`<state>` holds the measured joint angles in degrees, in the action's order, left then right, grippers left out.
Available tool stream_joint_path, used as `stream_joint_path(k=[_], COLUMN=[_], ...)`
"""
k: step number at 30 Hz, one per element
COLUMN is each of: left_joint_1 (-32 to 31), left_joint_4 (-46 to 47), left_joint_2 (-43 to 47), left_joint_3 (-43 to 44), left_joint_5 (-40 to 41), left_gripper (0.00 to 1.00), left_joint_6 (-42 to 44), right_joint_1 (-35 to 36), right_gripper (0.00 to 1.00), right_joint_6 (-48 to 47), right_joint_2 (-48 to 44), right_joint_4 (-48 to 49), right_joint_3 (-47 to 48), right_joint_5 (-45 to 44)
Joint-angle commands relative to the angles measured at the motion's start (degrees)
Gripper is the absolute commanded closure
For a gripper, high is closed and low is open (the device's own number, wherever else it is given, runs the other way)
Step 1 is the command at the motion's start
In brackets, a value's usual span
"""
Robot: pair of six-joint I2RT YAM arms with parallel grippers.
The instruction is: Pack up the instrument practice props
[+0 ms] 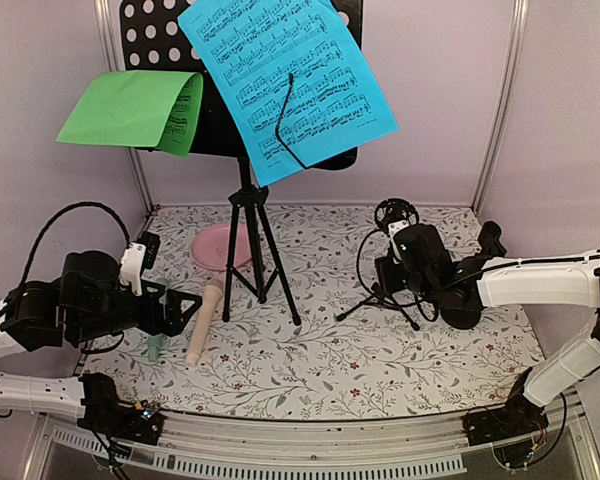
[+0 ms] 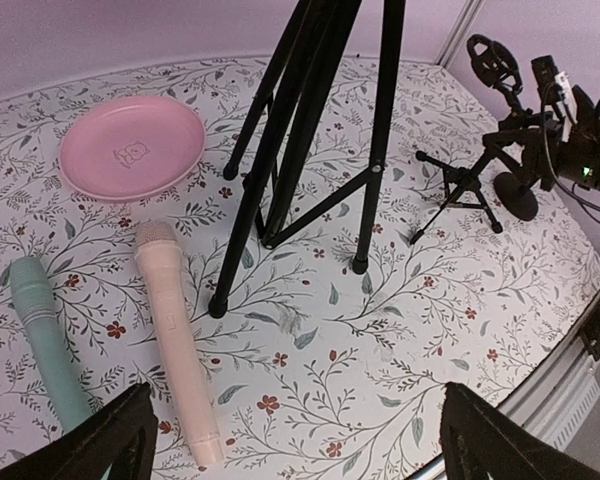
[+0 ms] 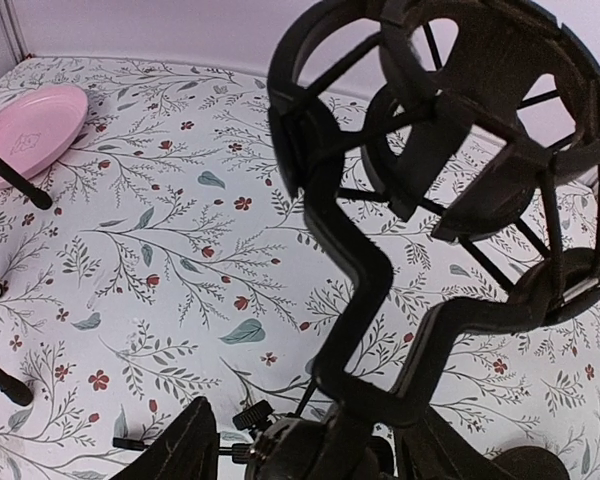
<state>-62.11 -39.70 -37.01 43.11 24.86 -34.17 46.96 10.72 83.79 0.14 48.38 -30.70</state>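
The black perforated music desk (image 1: 155,40) stands at the back on tripod legs (image 1: 255,240). It carries a blue music sheet (image 1: 285,80) and a drooping green one (image 1: 130,110). A peach microphone (image 1: 202,322) and a mint-green microphone (image 1: 158,340) lie side by side on the table, also seen as peach (image 2: 175,340) and mint (image 2: 45,335). My left gripper (image 2: 295,440) hovers open beside them with nothing between its fingers. A small black microphone tripod (image 1: 392,225) stands upright on the right. My right gripper (image 3: 310,450) stands open around its stem (image 3: 355,300), the left finger (image 3: 180,445) clear of it.
A pink round plate (image 1: 220,247) sits behind the microphones, near the stand's left leg. The stand's three legs (image 2: 300,150) spread across the table's middle. Lilac walls close the back and sides. A metal rail (image 1: 310,455) runs along the near edge.
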Motion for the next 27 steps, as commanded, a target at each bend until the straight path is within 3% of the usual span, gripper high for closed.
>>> stream_joint_path(k=[1,4,7,11,13,18,20,24,27], left_joint_1=[-0.8,-0.8,-0.8,-0.8,-0.8,-0.8,-0.8,-0.8,-0.7], left_joint_4=[0.8,0.8,1.0,1.0,1.0,1.2,1.1,1.9,2.2], left_joint_2=[-0.3,-0.3,-0.7,-1.2,-1.1,-0.5,-0.4,-0.1,-0.4], left_joint_3=[-0.4,-0.4,-0.5,-0.4,-0.4,-0.5,-0.4,0.0,1.1], left_joint_5=[-0.2,-0.2,-0.3,-0.6,-0.5,0.1,0.4,-0.1,0.5], left_gripper=[0.01,0.01,0.01,0.01,0.01,0.01,0.01,0.01,0.01], left_joint_6=[-0.2,-0.3,-0.1,0.1,0.1,-0.3,-0.5,-0.5,-0.2], right_joint_1=[0.0,0.1,0.3,0.4,0.5,1.2,2.9,9.0,9.7], right_gripper=[0.36,0.27,0.11,0.04,0.04,0.05,0.07,0.08,0.10], right_joint_6=[0.2,0.1,-2.0,-3.7,-3.9,-4.4,-4.7,-9.5,-10.1], right_joint_2=[-2.1,-5.6,-9.7,-13.8,-15.4,-16.3,-14.0,-6.1,0.2], right_joint_4=[-1.4,-3.0,-6.8,-10.5,-9.4,4.9,9.2,11.8,14.6], right_joint_3=[0.6,1.8,6.3,13.5,15.2,8.3,6.5,7.8,9.7], right_joint_5=[2.5,5.5,8.0,10.2,13.3,35.9,41.3,41.7,39.9])
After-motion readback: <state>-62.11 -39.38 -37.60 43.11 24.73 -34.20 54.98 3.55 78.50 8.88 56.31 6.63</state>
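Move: The right hand's part-open fingers are still around the shaft of the small tripod stand, its ring above and slightly ahead. The music stand's legs rise level with the right hand, about 27 cm to its left. The round-base stand is some 18 cm to its right and 1 cm back, its middle about 5 cm lower. From the left hand, those legs lie roughly 17 cm ahead and 12 cm right. The right fingers finish opening and come free of the small stand's shaft, the hand climbing steeply about 20 cm. It then swings left and back, sinking again over the last part towards the music stand's legs, and ends about 15 cm left and 10 cm back, still well above its starting height. The wrist turns some 45 degrees counter-clockwise and rolls left side up, fingers wide open. ##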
